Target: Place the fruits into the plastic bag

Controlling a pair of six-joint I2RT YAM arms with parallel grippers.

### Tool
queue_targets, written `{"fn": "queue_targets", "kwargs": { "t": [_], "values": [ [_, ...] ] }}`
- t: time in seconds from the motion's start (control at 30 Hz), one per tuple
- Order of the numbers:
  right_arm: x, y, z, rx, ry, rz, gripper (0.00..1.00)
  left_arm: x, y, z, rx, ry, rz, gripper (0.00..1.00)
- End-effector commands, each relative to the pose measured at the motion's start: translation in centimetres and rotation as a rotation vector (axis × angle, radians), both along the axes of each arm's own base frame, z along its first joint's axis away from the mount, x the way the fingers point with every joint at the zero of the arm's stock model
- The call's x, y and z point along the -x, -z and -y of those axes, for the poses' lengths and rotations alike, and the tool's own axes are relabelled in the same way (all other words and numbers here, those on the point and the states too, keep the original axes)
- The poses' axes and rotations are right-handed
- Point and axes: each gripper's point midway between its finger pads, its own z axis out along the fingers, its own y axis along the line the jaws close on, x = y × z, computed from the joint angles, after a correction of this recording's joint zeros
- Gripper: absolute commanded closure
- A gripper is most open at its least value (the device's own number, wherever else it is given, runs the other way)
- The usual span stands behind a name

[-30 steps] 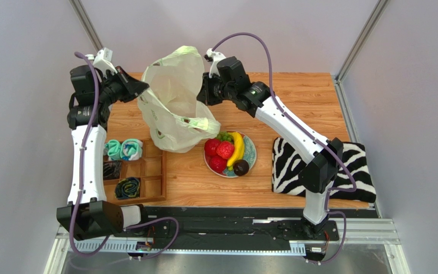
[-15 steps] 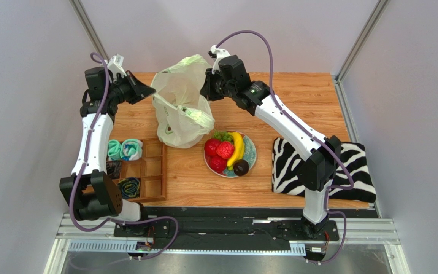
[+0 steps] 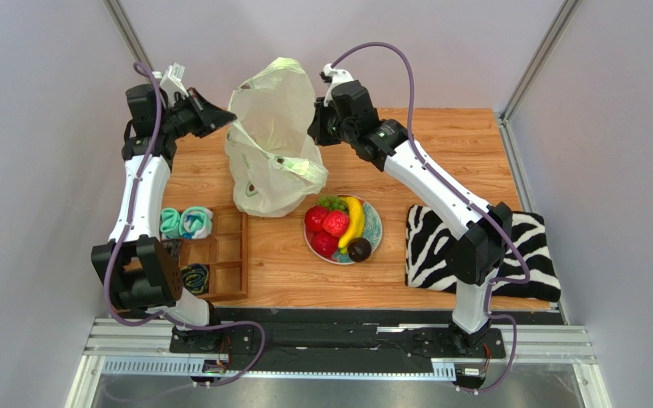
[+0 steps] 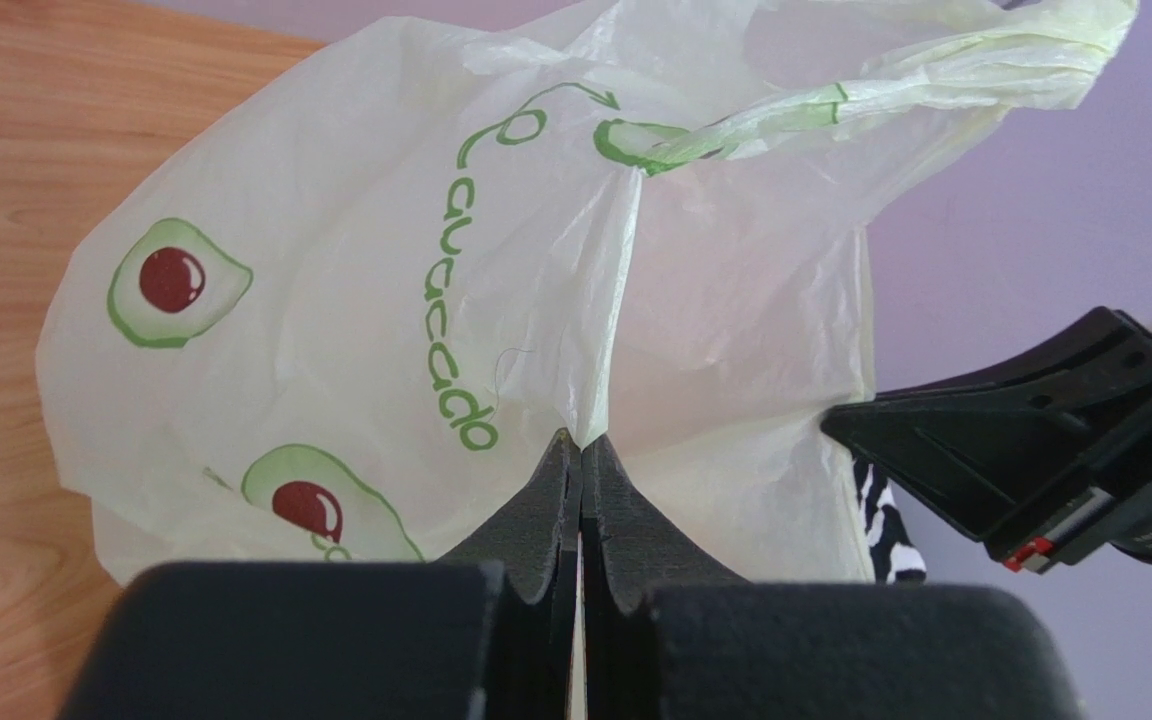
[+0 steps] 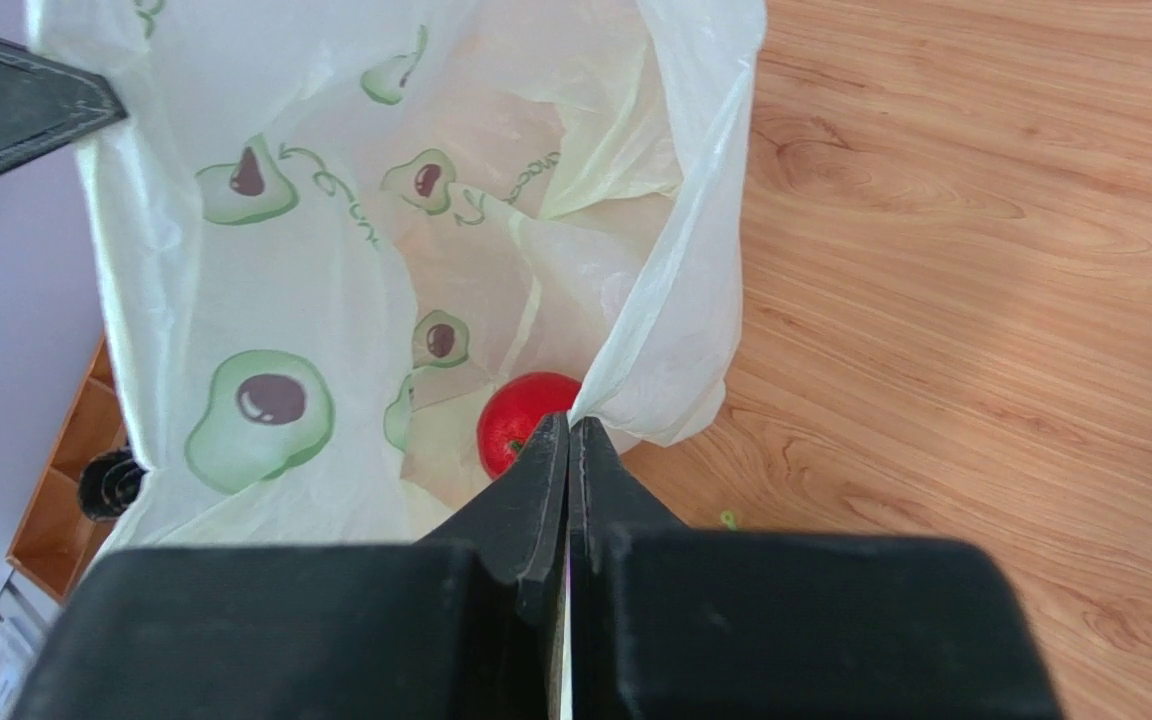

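Observation:
The plastic bag (image 3: 272,144) is pale yellow-green with avocado prints and hangs upright over the far table. My left gripper (image 3: 222,119) is shut on its left edge (image 4: 582,438), and my right gripper (image 3: 314,129) is shut on its right edge (image 5: 570,423). In the right wrist view a red round fruit (image 5: 522,420) shows low among the bag's folds, apparently inside. The other fruits sit on a patterned plate (image 3: 373,223): a banana (image 3: 355,220), red fruits (image 3: 325,226), green grapes (image 3: 333,203) and a dark oval fruit (image 3: 359,249).
A wooden compartment tray (image 3: 219,255) holding rolled teal cloths (image 3: 185,223) stands near the left arm. A zebra-striped cloth (image 3: 526,246) lies at the right under the right arm. Grey walls close in on both sides and the back.
Both grippers have drawn toward the back with the bag. The bag now hangs taller and narrower, and the left arm has swung right.

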Motion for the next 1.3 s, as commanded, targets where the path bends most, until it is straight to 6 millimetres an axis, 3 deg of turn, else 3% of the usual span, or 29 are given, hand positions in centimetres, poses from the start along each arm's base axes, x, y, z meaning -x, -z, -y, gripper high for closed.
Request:
{"fn": "queue_targets", "kwargs": {
  "t": [0.0,0.33,0.4,0.7,0.77,0.93,1.0,1.1,1.2,1.23,1.27],
  "values": [
    [0.0,-5.0,1.9,-0.067,0.060,0.102,1.00,0.4,-4.7,1.1,0.009,0.048,0.130,1.00],
    [0.1,-6.2,3.1,-0.083,0.095,0.127,1.00,0.4,-6.1,1.3,0.020,0.054,0.161,1.00],
    [-0.1,-5.7,3.1,-0.077,0.095,0.122,1.00,0.3,-5.8,1.2,0.020,0.048,0.152,1.00],
    [-0.7,0.9,1.4,-0.033,0.046,-0.048,1.00,0.8,-2.6,0.7,-0.002,0.014,0.057,1.00],
    [-0.9,1.8,1.3,-0.024,0.050,-0.067,1.00,1.0,-2.2,0.5,-0.018,0.002,0.051,1.00],
    [-0.5,3.6,0.4,-0.021,0.013,-0.125,1.00,1.4,1.2,0.0,-0.040,-0.023,-0.045,1.00],
    [-0.4,3.7,0.5,-0.017,0.009,-0.128,0.95,1.6,2.2,0.0,-0.036,-0.024,-0.072,1.00],
    [-0.2,2.8,0.7,-0.022,0.008,-0.107,0.78,1.8,2.3,0.0,-0.036,-0.028,-0.067,1.00],
    [0.0,1.7,1.1,-0.025,0.011,-0.081,0.53,1.8,2.1,0.0,-0.038,-0.029,-0.065,1.00],
    [0.0,1.6,1.2,-0.024,0.011,-0.078,0.39,1.8,2.1,0.0,-0.038,-0.030,-0.066,1.00],
    [0.4,0.9,1.3,-0.029,0.003,-0.067,0.31,1.8,2.0,0.0,-0.036,-0.033,-0.066,1.00]
  ]
}}
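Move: Both hands already pinch the bag's rim, roughly 14 cm apart. The tomato inside the bag lies some 6 cm ahead of the right hand, 8 cm to its left and 24 cm below. From that hand the fruit plate's middle is about 9 cm back, 7 cm right and 28 cm down. The left hand has the tomato about 3 cm ahead, 6 cm to its right and 26 cm below, with the wooden tray 16 cm back and 12 cm left, 31 cm down. The right fingers, shut on the bag's rim at first, let go of it at the end by opening about halfway, after that hand has drifted right, risen about 2.5 cm and then sunk some 7 cm towards the tomato, tipping slightly down. The left hand keeps its pinch, likewise rising a little, then lowering about 7 cm and tipping down some 10 degrees. ##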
